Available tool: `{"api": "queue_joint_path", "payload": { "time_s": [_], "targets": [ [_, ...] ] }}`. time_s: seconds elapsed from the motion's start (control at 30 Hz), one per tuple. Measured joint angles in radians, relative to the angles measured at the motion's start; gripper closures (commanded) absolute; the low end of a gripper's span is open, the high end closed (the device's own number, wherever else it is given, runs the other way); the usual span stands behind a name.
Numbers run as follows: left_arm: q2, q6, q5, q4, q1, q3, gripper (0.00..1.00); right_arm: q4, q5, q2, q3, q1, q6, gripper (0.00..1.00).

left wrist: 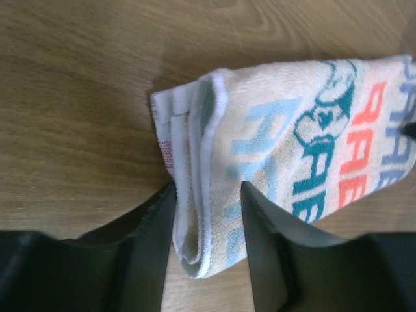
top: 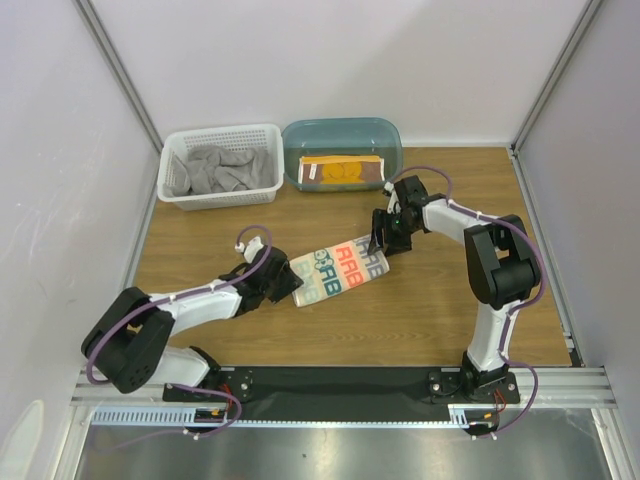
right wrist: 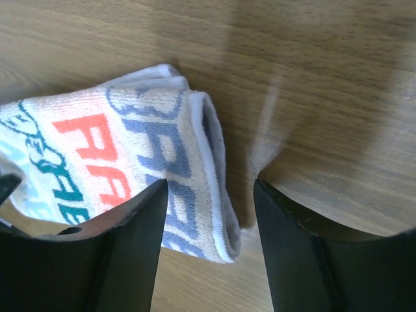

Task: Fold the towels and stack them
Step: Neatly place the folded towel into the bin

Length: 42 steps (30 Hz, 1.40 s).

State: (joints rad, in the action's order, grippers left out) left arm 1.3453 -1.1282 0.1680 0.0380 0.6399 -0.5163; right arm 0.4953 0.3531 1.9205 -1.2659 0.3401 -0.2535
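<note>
The white towel (top: 340,268) with red and blue lettering lies folded into a strip on the table. My left gripper (top: 292,286) is at its near-left end. In the left wrist view this gripper (left wrist: 208,195) is open, and its fingers flank the folded end of the white towel (left wrist: 260,149). My right gripper (top: 378,243) is at the far-right end. It (right wrist: 210,188) is open around the corner of that towel (right wrist: 130,156), with a gap to its right finger. A grey towel (top: 218,168) sits crumpled in the basket. A folded brown and orange towel (top: 342,172) lies in the tub.
The white lattice basket (top: 172,196) stands at the back left, and the teal oval tub (top: 392,140) stands beside it at the back centre. White walls enclose the table on three sides. Bare wood lies in front of and to the right of the towel.
</note>
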Motion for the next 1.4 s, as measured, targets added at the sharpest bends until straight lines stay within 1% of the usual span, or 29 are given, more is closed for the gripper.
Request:
{"api": "queue_joint_path", "payload": {
  "time_s": [0.03,0.07,0.13,0.17,0.23,0.27,0.33,0.4,0.43,0.53,0.57,0.73,0.83,1.0,1.2,1.3,1.4],
  "targets": [
    [0.008,0.002,0.010,-0.005,0.000,0.000,0.60,-0.007,0.003,0.000,0.002,0.000,-0.003,0.39],
    [0.016,0.004,0.015,-0.012,0.000,0.001,0.71,-0.015,0.008,0.000,0.005,-0.001,-0.006,0.40],
    [0.035,0.018,0.025,-0.027,0.000,0.001,0.79,-0.032,0.014,0.000,0.011,-0.001,-0.013,0.42],
    [0.046,0.027,0.026,-0.042,0.000,0.001,0.86,-0.043,0.018,0.000,0.016,-0.001,-0.016,0.45],
    [0.064,0.049,0.031,-0.075,0.000,0.000,0.93,-0.062,0.022,0.000,0.025,-0.001,-0.023,0.50],
    [0.072,0.060,0.032,-0.089,0.000,-0.002,1.00,-0.068,0.022,0.000,0.028,-0.001,-0.028,0.51],
    [0.087,0.085,0.034,-0.104,0.000,-0.011,1.00,-0.086,0.028,-0.002,0.041,-0.002,-0.040,0.53],
    [0.101,0.112,0.039,-0.105,0.000,-0.025,1.00,-0.114,0.029,-0.014,0.066,-0.002,-0.048,0.62],
    [0.107,0.126,0.043,-0.103,0.000,-0.033,1.00,-0.125,0.029,-0.020,0.080,-0.002,-0.053,0.77],
    [0.124,0.161,0.055,-0.090,0.000,-0.057,1.00,-0.137,0.043,-0.023,0.108,-0.002,-0.068,0.92],
    [0.133,0.172,0.058,-0.080,0.000,-0.069,1.00,-0.140,0.047,-0.023,0.111,-0.002,-0.070,1.00],
    [0.167,0.226,0.064,-0.042,-0.015,-0.126,1.00,-0.138,0.056,-0.024,0.114,-0.003,-0.085,1.00],
    [0.170,0.273,0.063,-0.018,-0.038,-0.153,1.00,-0.105,0.050,-0.030,0.101,-0.002,-0.086,1.00],
    [0.170,0.370,0.063,0.035,-0.066,-0.258,1.00,-0.026,0.010,-0.054,0.018,0.002,-0.087,1.00],
    [0.202,0.478,0.038,0.084,-0.113,-0.499,1.00,0.008,-0.004,-0.063,-0.182,-0.029,-0.094,1.00],
    [0.255,0.511,0.004,0.102,-0.151,-0.638,1.00,0.033,0.004,-0.044,-0.323,-0.064,-0.095,1.00],
    [0.309,0.538,-0.030,0.117,-0.189,-0.759,1.00,0.064,0.014,0.013,-0.493,-0.097,-0.094,1.00]
  ]
}}
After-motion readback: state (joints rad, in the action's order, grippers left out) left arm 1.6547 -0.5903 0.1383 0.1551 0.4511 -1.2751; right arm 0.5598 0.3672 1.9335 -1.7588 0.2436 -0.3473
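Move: The folded towel lies between the two open grippers, its ends already between their fingers. Its middle is about 10 cm right of the left hand and 4 ahead, and some 9 cm left of the right hand and 4 back, 2 cm lower. The blue-green bin is roughly 30 cm ahead of the left hand and 11 right, or 25 ahead of the right hand and 8 left. The white basket sits about 28 ahead and 17 left of the left hand. Low over the table at first, the left hand shuts on the towel's left end and creeps forward about 4 cm, while the right hand sinks slightly, draws back a touch and pinches the right end a little later. Then both sweep up and forward together towards the bin, rising some 16 cm, the left reaching farther forward than the right, fingers tilting outward about 20 degrees. ##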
